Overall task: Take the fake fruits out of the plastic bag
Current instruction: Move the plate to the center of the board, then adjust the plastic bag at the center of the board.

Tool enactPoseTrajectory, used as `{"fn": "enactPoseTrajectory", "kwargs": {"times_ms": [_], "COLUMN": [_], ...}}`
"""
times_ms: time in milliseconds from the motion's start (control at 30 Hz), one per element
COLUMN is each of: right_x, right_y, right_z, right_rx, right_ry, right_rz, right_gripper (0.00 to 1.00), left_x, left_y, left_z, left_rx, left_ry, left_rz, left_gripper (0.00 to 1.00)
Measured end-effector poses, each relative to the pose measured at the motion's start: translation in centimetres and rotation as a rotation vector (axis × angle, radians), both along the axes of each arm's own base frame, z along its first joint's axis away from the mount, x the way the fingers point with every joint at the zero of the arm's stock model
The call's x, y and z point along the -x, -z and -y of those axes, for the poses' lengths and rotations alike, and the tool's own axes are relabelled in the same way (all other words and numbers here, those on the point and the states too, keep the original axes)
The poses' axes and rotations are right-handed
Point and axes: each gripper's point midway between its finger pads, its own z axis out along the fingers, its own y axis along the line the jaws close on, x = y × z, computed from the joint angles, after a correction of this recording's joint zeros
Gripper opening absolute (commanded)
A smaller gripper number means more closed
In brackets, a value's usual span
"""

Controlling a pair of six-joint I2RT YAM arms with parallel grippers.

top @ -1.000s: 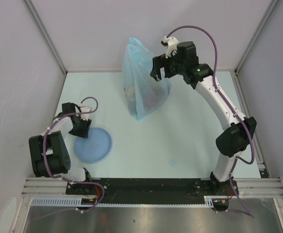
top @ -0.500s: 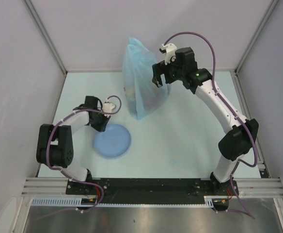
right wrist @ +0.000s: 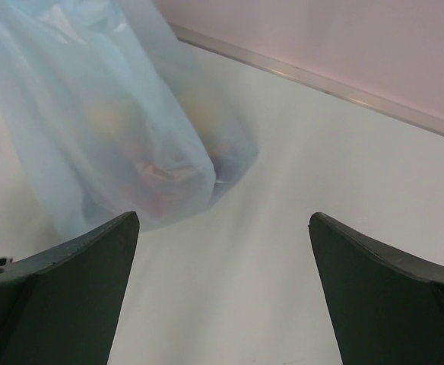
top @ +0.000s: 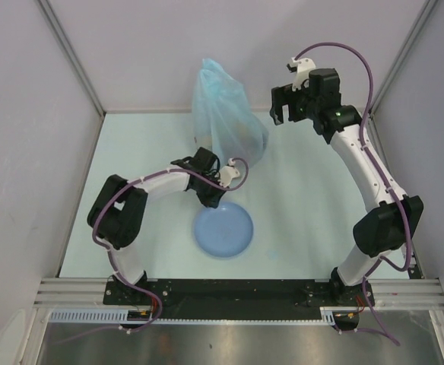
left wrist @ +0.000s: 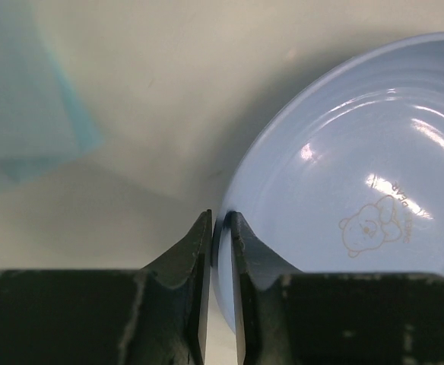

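Note:
The plastic bag (top: 226,114) stands upright at the back of the table, pale blue and translucent. The fake fruits (right wrist: 157,175) show only as blurred yellow and red shapes through its wall. My left gripper (top: 209,199) is in front of the bag, shut on the far-left rim of the round light-blue plate (top: 223,230). In the left wrist view the gripper (left wrist: 219,220) pinches that rim, with the plate (left wrist: 344,152) to the right and a bag corner (left wrist: 24,99) at upper left. My right gripper (top: 287,106) hangs open, right of the bag, nothing between its fingers (right wrist: 77,266).
Grey walls with metal frame posts (top: 74,57) close in the table on three sides. The black mounting rail (top: 237,289) runs along the near edge. A bear print (left wrist: 366,224) marks the plate's inside.
My left gripper has closed on the plate's rim and dragged the plate right, to the middle in front of the bag. My right gripper has moved right, away from the bag.

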Motion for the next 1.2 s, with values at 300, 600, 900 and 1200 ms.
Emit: {"fn": "enactPoseTrajectory", "kwargs": {"times_ms": [300, 600, 900, 1200], "right_x": [-0.1, 0.0, 0.0, -1.1], "right_y": [1.2, 1.5, 1.4, 1.2], "right_z": [0.9, 0.8, 0.8, 3.5], "right_rx": [0.008, 0.006, 0.007, -0.020], "right_ry": [0.020, 0.020, 0.021, 0.124], "right_rz": [-0.026, -0.032, -0.030, -0.026], "right_gripper": [1.00, 1.00, 1.00, 0.99], "left_x": [1.9, 2.3, 1.2, -13.2], "left_y": [-1.7, -1.9, -3.6, -28.0], "left_z": [6.0, 8.3, 8.5, 7.1], "left_rx": [0.084, 0.121, 0.126, 0.454], "left_ry": [0.115, 0.143, 0.122, -0.234], "left_rz": [0.018, 0.044, 0.060, 0.465], "left_gripper": [0.18, 0.21, 0.47, 0.92]}}
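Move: The left fingers still pinch the far-left rim of the plate, whose middle lies about 7 cm back and 4 cm right of them. The plate's spot, the bare board it is taken to, lies some 9 cm back, 10 cm right. The plastic bag's middle is roughly 20 cm ahead and 5 cm right of this hand, a little higher. From the right hand that same spot lies about 26 cm back, 13 cm left and 31 cm below. Bring the left gripper, still pinching the plate's rim, about 8 cm right and slightly back towards mid-board, easing to a near stop. Then open the fingers, let go of the rim and lift fast, some 26 cm, swinging forward towards the bag's upper end as the fingers tip up to point more forward. Keep the right gripper open, easing a few centimetres right at the end. ##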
